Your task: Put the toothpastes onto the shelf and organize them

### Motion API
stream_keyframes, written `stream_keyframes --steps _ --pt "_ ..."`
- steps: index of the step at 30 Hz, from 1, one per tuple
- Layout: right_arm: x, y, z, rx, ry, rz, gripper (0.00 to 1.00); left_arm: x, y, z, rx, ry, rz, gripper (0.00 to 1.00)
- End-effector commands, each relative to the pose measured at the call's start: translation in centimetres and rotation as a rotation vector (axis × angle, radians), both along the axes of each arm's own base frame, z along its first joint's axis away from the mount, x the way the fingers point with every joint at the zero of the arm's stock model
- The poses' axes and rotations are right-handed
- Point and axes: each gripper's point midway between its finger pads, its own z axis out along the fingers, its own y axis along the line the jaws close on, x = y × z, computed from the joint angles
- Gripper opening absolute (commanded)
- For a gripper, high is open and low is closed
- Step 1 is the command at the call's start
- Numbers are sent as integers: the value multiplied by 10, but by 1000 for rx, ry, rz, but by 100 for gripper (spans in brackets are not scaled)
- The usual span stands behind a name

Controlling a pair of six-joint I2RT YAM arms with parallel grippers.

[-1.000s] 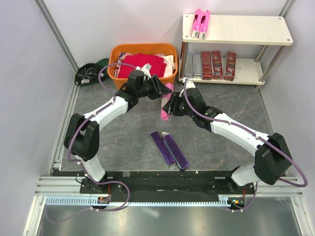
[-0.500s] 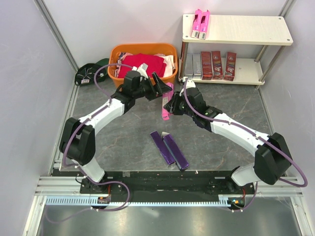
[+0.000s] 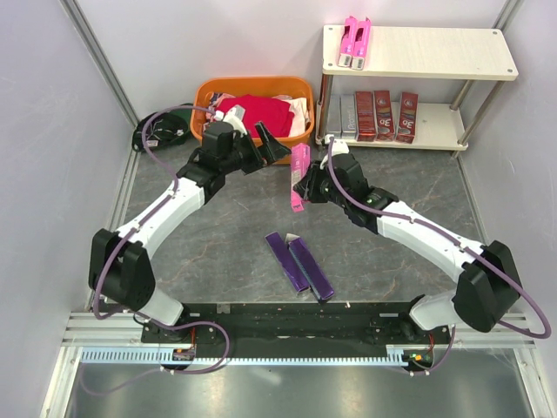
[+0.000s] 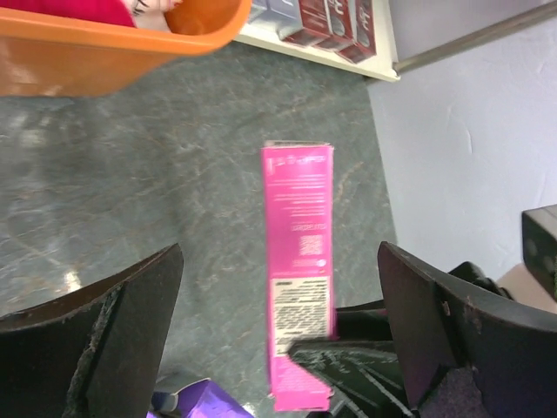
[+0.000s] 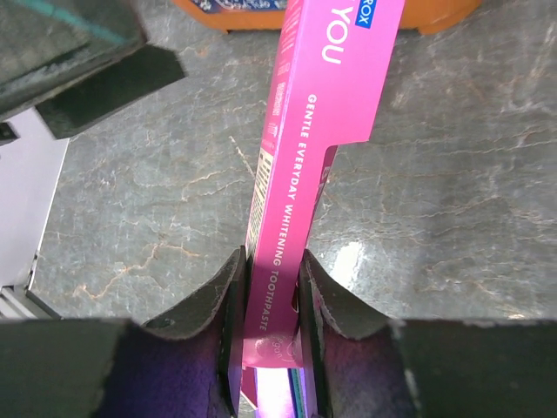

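Note:
My right gripper (image 3: pixel 305 185) (image 5: pixel 271 266) is shut on the lower end of a hot pink toothpaste box (image 3: pixel 299 174) (image 5: pixel 324 122), held above the floor in front of the basket. My left gripper (image 3: pixel 266 144) (image 4: pixel 278 252) stands wide open to the left of that box (image 4: pixel 298 252), apart from it. Two dark purple toothpastes (image 3: pixel 298 266) lie side by side on the floor nearer the arm bases. The shelf (image 3: pixel 435 54) stands at the back right. Two pink boxes (image 3: pixel 354 42) lie on its top board; silver-grey (image 3: pixel 341 115) and dark red boxes (image 3: pixel 383 115) stand on the lower one.
An orange basket (image 3: pixel 252 82) holding a red cloth (image 3: pixel 257 113) sits at the back, left of the shelf, just behind my left gripper. A black bundle (image 3: pixel 161 129) lies by the left wall. Grey walls close in both sides.
My left gripper opened off the pink box and drew back left toward the basket. My right gripper closed on the box and now holds it alone.

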Motion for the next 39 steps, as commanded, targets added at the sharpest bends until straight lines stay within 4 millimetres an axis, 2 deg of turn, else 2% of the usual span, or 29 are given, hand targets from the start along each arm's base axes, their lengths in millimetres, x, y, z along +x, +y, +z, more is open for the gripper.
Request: stream_keyframes --steps 1,2,9,16,17,22,25,32,33,34,35,36,38,39 --pt "11 -7 66 44 -150 -33 22 -2 23 31 68 -122 59 100" --pt "11 -10 67 35 -149 -39 22 -2 25 33 73 -130 68 100" --pt "14 -23 110 32 -231 -63 22 -2 37 37 125 -159 106 100" --pt "29 -34 159 22 -331 -98 22 1 34 21 140 -123 86 100" --pt "33 -36 173 33 -355 -109 22 0 33 20 138 -119 80 100" --pt "54 -61 218 59 -430 -178 22 1 28 11 138 -95 56 100" --pt "65 -80 258 81 -507 -227 22 1 25 6 138 -82 41 100" --pt "107 -129 298 31 -601 -346 23 0 19 -3 133 -56 6 100" --pt "116 -144 301 23 -606 -381 23 1 17 -8 137 -43 -3 100" --pt "117 -147 315 42 -631 -367 23 1 16 -7 133 -45 -10 100" --pt "130 -148 309 36 -618 -367 23 0 14 -8 129 -40 -19 100" --pt "138 -159 312 34 -625 -386 23 0 13 -8 125 -37 -22 100" --pt "154 -162 318 31 -633 -383 23 -1 12 -10 123 -30 -31 100" --pt "162 -171 320 24 -638 -396 23 0 12 -11 123 -29 -31 100"
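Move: The right hand holds the pink toothpaste; its place on the top shelf lies about 21 cm ahead, 17 cm right and 24 cm up, right beside the two pink boxes, which are some 21 cm ahead and 12 cm right at the same height. The red boxes on the lower shelf stand about 20 cm ahead, 20 cm right, slightly below the hand. From the left hand, that place is about 15 cm ahead, 23 cm right and 20 cm up. Keep the pink toothpaste pinched by its near end in the right gripper and lift it about 29 cm, nearly straight up at first, then swing right and forward, some 15 cm each, towards the top shelf, tipping the fingers up about 30 degrees and turning clockwise. Draw the open left gripper slightly left and up, then let it sink again. ##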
